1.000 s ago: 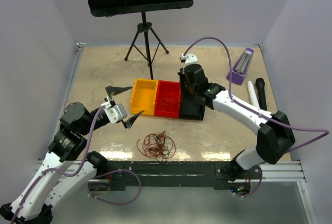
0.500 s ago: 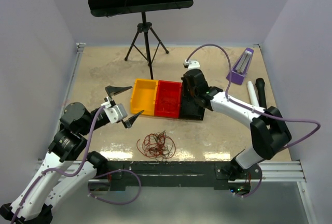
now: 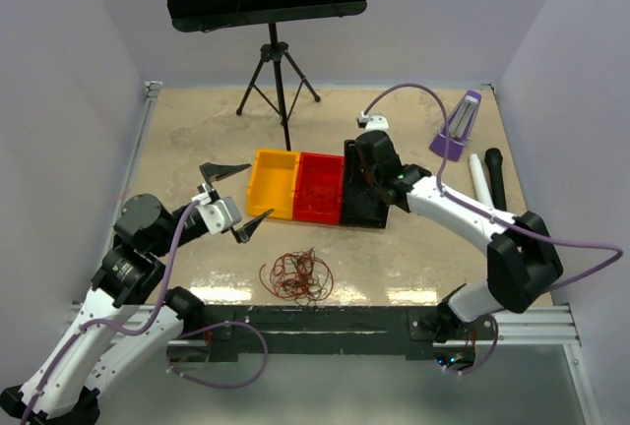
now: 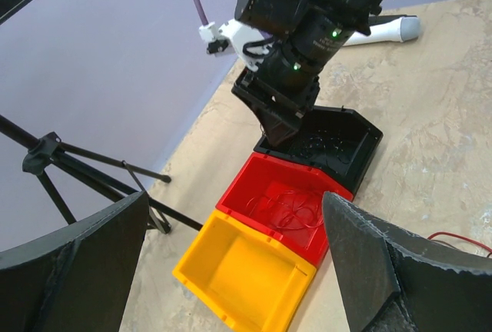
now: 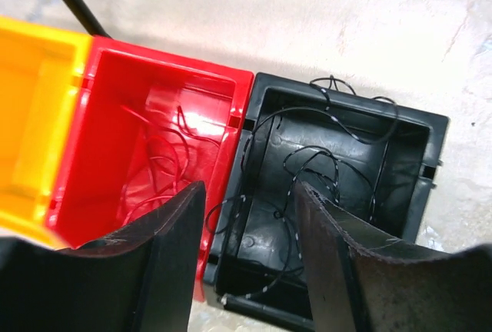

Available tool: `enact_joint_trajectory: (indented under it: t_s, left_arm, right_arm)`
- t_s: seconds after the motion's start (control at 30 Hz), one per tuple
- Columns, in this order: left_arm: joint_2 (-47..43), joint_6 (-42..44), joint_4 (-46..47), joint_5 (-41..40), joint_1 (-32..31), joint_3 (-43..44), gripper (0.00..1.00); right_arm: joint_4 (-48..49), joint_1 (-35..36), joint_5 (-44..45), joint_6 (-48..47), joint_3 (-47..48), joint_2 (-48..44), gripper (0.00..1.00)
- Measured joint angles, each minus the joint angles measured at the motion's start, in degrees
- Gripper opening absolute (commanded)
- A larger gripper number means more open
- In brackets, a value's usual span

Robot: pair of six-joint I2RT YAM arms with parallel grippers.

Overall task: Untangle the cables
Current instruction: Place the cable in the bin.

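Observation:
The cables (image 3: 295,276), a loopy clump of thin red and black wires, lie on the table near the front edge, between the arms. My left gripper (image 3: 261,190) hangs wide open above and left of the clump, holding nothing. In its wrist view the left gripper (image 4: 236,197) frames the yellow bin (image 4: 246,274) and the red bin (image 4: 265,174), which has red wire (image 4: 290,209) in it. My right gripper (image 3: 356,181) hovers over the black bin (image 3: 366,211). Seen from the wrist, the right gripper (image 5: 250,194) stands open, with black wire (image 5: 311,164) lying loose in the bin below.
Yellow (image 3: 274,184), red (image 3: 319,187) and black bins stand in a row at mid-table. A music stand's tripod (image 3: 279,81) is behind them. A purple holder (image 3: 455,132), a white cylinder (image 3: 478,177) and a black one (image 3: 495,171) lie at the right. Walls close in on three sides.
My right gripper has opened over the black bin, and its wrist has shifted slightly right. The left arm and the clump have not moved.

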Motion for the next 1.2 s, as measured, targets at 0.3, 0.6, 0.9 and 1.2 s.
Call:
enact_joint_trajectory:
  t_s: [0.3, 0.6, 0.9, 1.2]
  left_arm:
    - [0.0, 0.0, 0.0, 0.2, 0.0, 0.0, 0.98]
    - [0.0, 0.0, 0.0, 0.4, 0.0, 0.0, 0.98]
    - [-0.5, 0.2, 0.0, 0.1, 0.0, 0.0, 0.98]
    - [-0.5, 0.2, 0.0, 0.1, 0.0, 0.0, 0.98]
  right_arm:
    - [-3.5, -0.1, -0.1, 1.9, 0.1, -8.4, 0.33]
    - [-2.0, -0.4, 1.0, 2.2, 6.5, 0.1, 0.11]
    - [2.4, -0.4, 3.7, 7.1, -1.5, 1.9, 0.0]
    - [2.7, -0.4, 6.1, 9.6, -3.6, 3.4, 0.0]
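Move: The right hand, half open and empty, hangs over the black bin, whose middle lies about 3 cm back, 2 cm right and 7 cm below. A loose loop of black cable straddles that bin's far rim, some 5 cm ahead, 4 cm right and 4 cm below the hand; the red bin's middle is 10 cm left, 2 cm back, 7 cm down. From the left hand the black bin lies about 25 cm right, 3 cm ahead and 25 cm below. The right hand rises 5 cm, shuts its fingers, edges forward, then drops about 9 cm down into the black bin. ##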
